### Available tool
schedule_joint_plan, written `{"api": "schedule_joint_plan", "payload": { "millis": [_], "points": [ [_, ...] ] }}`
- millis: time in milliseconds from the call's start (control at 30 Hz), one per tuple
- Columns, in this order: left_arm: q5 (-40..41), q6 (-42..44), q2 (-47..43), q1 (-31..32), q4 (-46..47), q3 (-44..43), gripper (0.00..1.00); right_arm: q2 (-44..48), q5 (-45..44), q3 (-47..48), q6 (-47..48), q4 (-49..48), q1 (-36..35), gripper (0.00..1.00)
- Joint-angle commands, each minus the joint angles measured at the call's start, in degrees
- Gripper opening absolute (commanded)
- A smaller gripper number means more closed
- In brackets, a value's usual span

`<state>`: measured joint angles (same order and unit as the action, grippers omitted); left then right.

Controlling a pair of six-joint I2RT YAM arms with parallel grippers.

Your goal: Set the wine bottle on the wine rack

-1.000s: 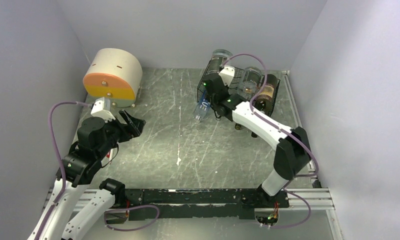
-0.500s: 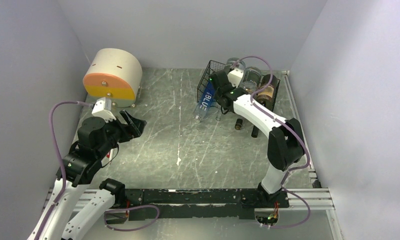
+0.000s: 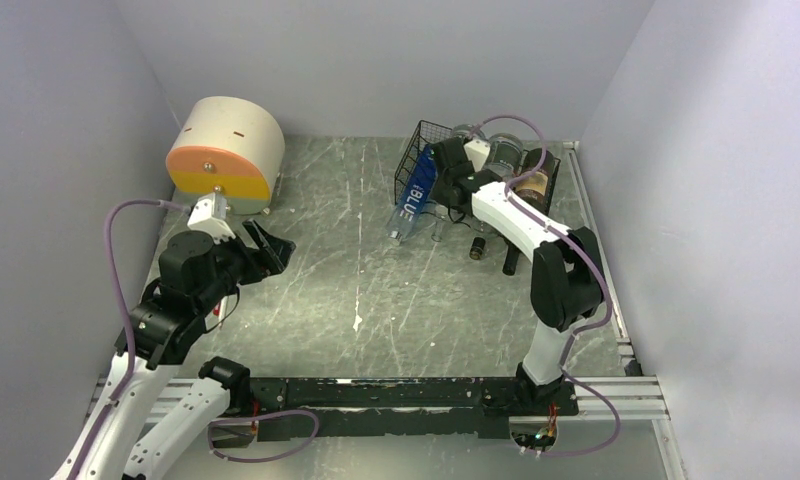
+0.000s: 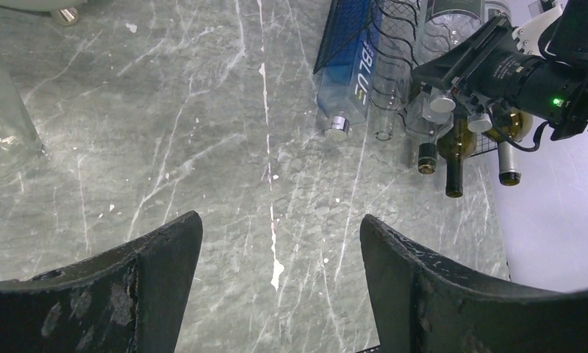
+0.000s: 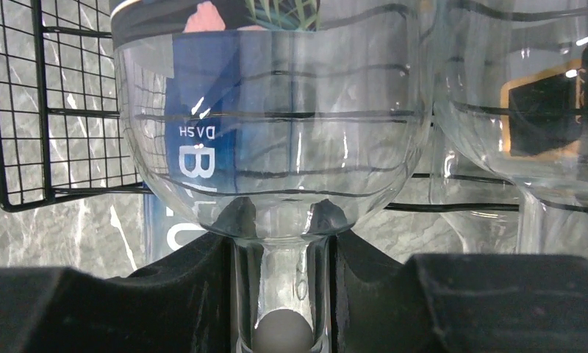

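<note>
A clear glass wine bottle (image 5: 276,147) fills the right wrist view, and my right gripper (image 5: 280,301) is shut on its neck. Its body lies over the black wire wine rack (image 5: 48,110), beside a blue-labelled bottle (image 5: 192,154). From above, the right gripper (image 3: 454,150) and the clear wine bottle (image 3: 466,133) are at the back of the wine rack (image 3: 416,150), next to its raised mesh end. My left gripper (image 3: 266,245) stands open over bare table far to the left, and the left wrist view shows nothing in that left gripper (image 4: 280,243).
The rack also holds the blue bottle (image 3: 414,195), another clear bottle (image 3: 506,160) and a dark amber one (image 3: 536,185), necks pointing toward me. A cream and orange cylinder (image 3: 221,150) stands at the back left. Side walls close in on both sides.
The right arm has lowered the clear bottle from above the rack down among the other bottles. The left arm has stayed put.
</note>
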<state>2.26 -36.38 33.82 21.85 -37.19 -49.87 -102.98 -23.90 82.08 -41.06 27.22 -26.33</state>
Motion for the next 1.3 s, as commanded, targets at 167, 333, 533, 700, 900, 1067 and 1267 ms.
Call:
{"api": "schedule_joint_plan", "payload": {
  "millis": [167,333,533,700,900,1067,1267],
  "points": [
    [-1.86,0.96,0.74,0.20,0.31,-0.63,0.82,1.65,-1.93,2.91,2.26,-9.11,3.04,0.44],
    [-1.80,0.95,0.87,0.13,0.43,-0.46,0.82,0.67,-1.08,4.13,3.27,-8.97,3.80,0.51],
    [-1.45,1.13,1.11,0.13,0.29,-1.10,0.82,-0.36,-0.88,5.77,4.31,-8.02,3.84,0.60],
    [-1.29,1.35,1.40,0.17,0.28,-1.42,0.82,2.23,-1.51,4.50,4.84,-8.58,3.91,0.64],
    [-0.78,2.11,1.83,0.13,0.86,-0.92,0.82,10.58,1.84,-2.20,8.89,-14.54,3.66,0.75],
    [2.79,3.35,2.35,0.13,0.09,-2.09,0.82,18.47,4.99,-7.77,11.10,-18.39,3.50,0.76],
    [15.38,7.32,4.31,0.16,-2.62,-7.58,0.87,28.00,12.62,-17.23,12.18,-26.27,2.93,0.74]
  ]
}}
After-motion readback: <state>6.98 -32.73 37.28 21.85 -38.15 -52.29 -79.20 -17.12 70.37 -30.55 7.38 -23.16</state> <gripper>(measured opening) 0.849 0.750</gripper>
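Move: The right hand still grips the clear bottle by its neck. The rack slot it is being laid in is centred about 9 cm ahead, 2 cm to the right and 5 cm below. The blue bottle lies roughly level fore and aft, 5 cm left and 5 cm lower; the second clear bottle is some 8 cm right, 4 cm ahead and 2 cm below. From the left hand, the slot is about 28 cm ahead, 27 cm right and 18 cm down. The right fingers let go of the clear bottle's neck, spreading to about three-quarters open while the hand eases some 2 cm forward and up along the neck. Then it pulls away fast, up roughly 13 cm more and about 4 cm back towards the base, fingers tipping upward by nearly 30 degrees. ##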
